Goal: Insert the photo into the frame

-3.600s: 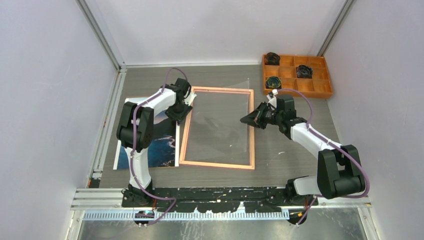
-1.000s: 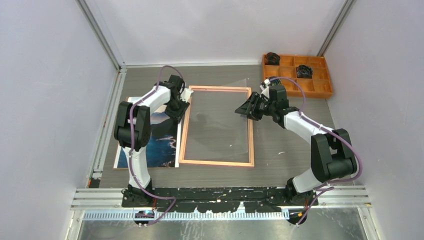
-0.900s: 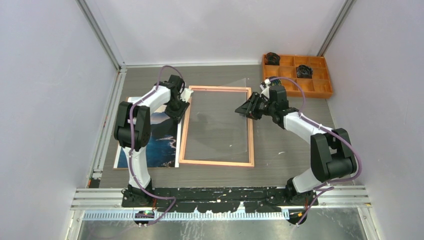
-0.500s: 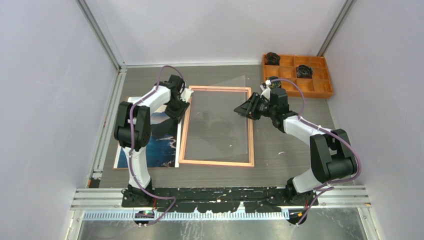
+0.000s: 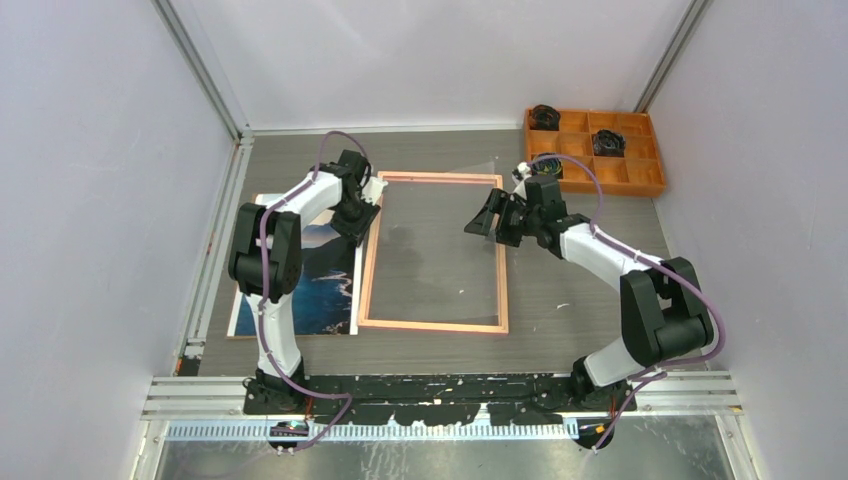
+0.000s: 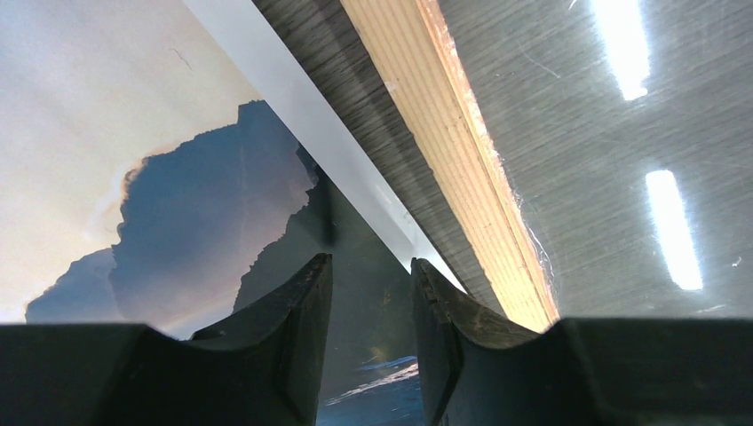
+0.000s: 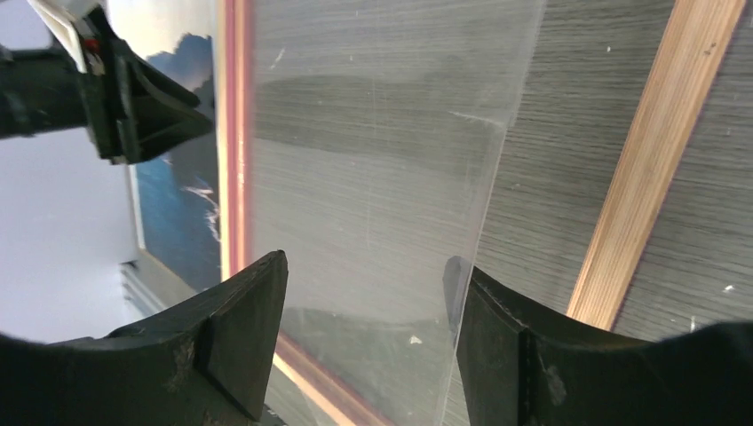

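The frame (image 5: pixel 503 290) lies flat mid-table, tan back up (image 6: pixel 462 169), with a clear plastic sheet (image 5: pixel 440 240) in it, its right side raised. The photo (image 5: pixel 325 290), a blue seascape, lies on the table left of the frame, partly under my left arm. My left gripper (image 5: pixel 358 222) hovers low over the photo's far right corner (image 6: pixel 178 204), beside the frame's left rail. Its fingers (image 6: pixel 306 293) stand a little apart with nothing between them. My right gripper (image 5: pixel 483 222) is open above the frame's right rail (image 7: pixel 639 177). The sheet's edge (image 7: pixel 497 177) runs past its right finger (image 7: pixel 484 311).
An orange compartment tray (image 5: pixel 610 188) with black items (image 5: pixel 607 143) stands at the back right, just behind my right arm. White walls enclose the table on three sides. A metal rail (image 5: pixel 215 250) runs along the left edge.
My right gripper has opened and drifted slightly left over the frame's right rail; the clear sheet's right side is still raised off the frame. The left arm has stayed put.
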Robot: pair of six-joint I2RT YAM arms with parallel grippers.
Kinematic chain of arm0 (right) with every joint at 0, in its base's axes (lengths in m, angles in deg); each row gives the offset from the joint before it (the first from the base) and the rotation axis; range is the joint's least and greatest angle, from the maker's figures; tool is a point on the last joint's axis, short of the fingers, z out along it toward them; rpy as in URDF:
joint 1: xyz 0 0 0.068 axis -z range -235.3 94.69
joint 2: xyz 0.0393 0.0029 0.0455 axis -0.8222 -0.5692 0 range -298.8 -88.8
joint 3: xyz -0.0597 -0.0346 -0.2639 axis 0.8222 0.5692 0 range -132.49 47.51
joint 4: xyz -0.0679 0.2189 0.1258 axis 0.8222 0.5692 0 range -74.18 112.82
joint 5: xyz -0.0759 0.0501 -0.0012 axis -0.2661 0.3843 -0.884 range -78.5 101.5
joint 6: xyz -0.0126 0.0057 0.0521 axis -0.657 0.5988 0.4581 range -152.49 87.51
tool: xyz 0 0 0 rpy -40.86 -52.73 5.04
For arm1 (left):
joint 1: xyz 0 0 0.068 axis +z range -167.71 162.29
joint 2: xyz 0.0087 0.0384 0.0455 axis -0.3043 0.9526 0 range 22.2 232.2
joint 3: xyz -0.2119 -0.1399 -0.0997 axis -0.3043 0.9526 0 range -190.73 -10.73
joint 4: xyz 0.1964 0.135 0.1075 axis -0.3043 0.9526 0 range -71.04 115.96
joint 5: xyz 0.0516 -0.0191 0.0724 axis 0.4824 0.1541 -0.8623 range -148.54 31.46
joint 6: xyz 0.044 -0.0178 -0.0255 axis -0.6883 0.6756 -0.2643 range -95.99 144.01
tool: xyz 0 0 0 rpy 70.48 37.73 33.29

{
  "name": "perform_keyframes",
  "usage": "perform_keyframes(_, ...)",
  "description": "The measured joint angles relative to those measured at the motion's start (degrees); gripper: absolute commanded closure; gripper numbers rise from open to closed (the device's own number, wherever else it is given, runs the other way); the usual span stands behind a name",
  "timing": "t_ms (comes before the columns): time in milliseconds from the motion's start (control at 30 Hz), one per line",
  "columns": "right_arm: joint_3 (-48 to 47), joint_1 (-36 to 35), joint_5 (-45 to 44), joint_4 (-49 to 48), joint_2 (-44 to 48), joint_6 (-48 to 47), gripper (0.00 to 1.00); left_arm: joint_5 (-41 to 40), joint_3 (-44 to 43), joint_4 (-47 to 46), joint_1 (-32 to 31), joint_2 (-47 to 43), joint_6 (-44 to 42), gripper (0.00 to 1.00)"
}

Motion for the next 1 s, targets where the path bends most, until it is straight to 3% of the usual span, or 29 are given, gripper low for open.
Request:
perform_keyframes(533, -8.61, -6.56, -19.17, 17.46, -4.96, -9.62, 0.14, -0.04, 0.0, -0.04, -0.02, 0.0, -0.15, 0.61)
perform_keyframes(1000, -11.17, -7.02, -23.8, 20.96, -5.03, -10.73, 0.07, -0.11, 0.02, -0.07, -0.02, 0.0, -0.22, 0.61)
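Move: The clear sheet's raised right edge lies between my right hand's open fingers. Its middle is about 8 cm to that hand's left, 1 cm ahead and 6 cm lower. About 10 cm below my hand, the frame's right bar runs 4 cm to the right, and the frame's middle is 9 cm left and 1 cm back. From my left hand, the sheet's middle is some 15 cm right and 2 cm back, at about its height. I let the clear sheet's raised right edge go out of my right fingers, which are already mostly open, and spread them nearly all the way. I sink about 3 cm and shift as far to the right, towards the frame's right bar, while the wrist rolls nearly 30 degrees so the fingers swing from pointing leftward to steeper down. I end above the bar, gripping nothing. ##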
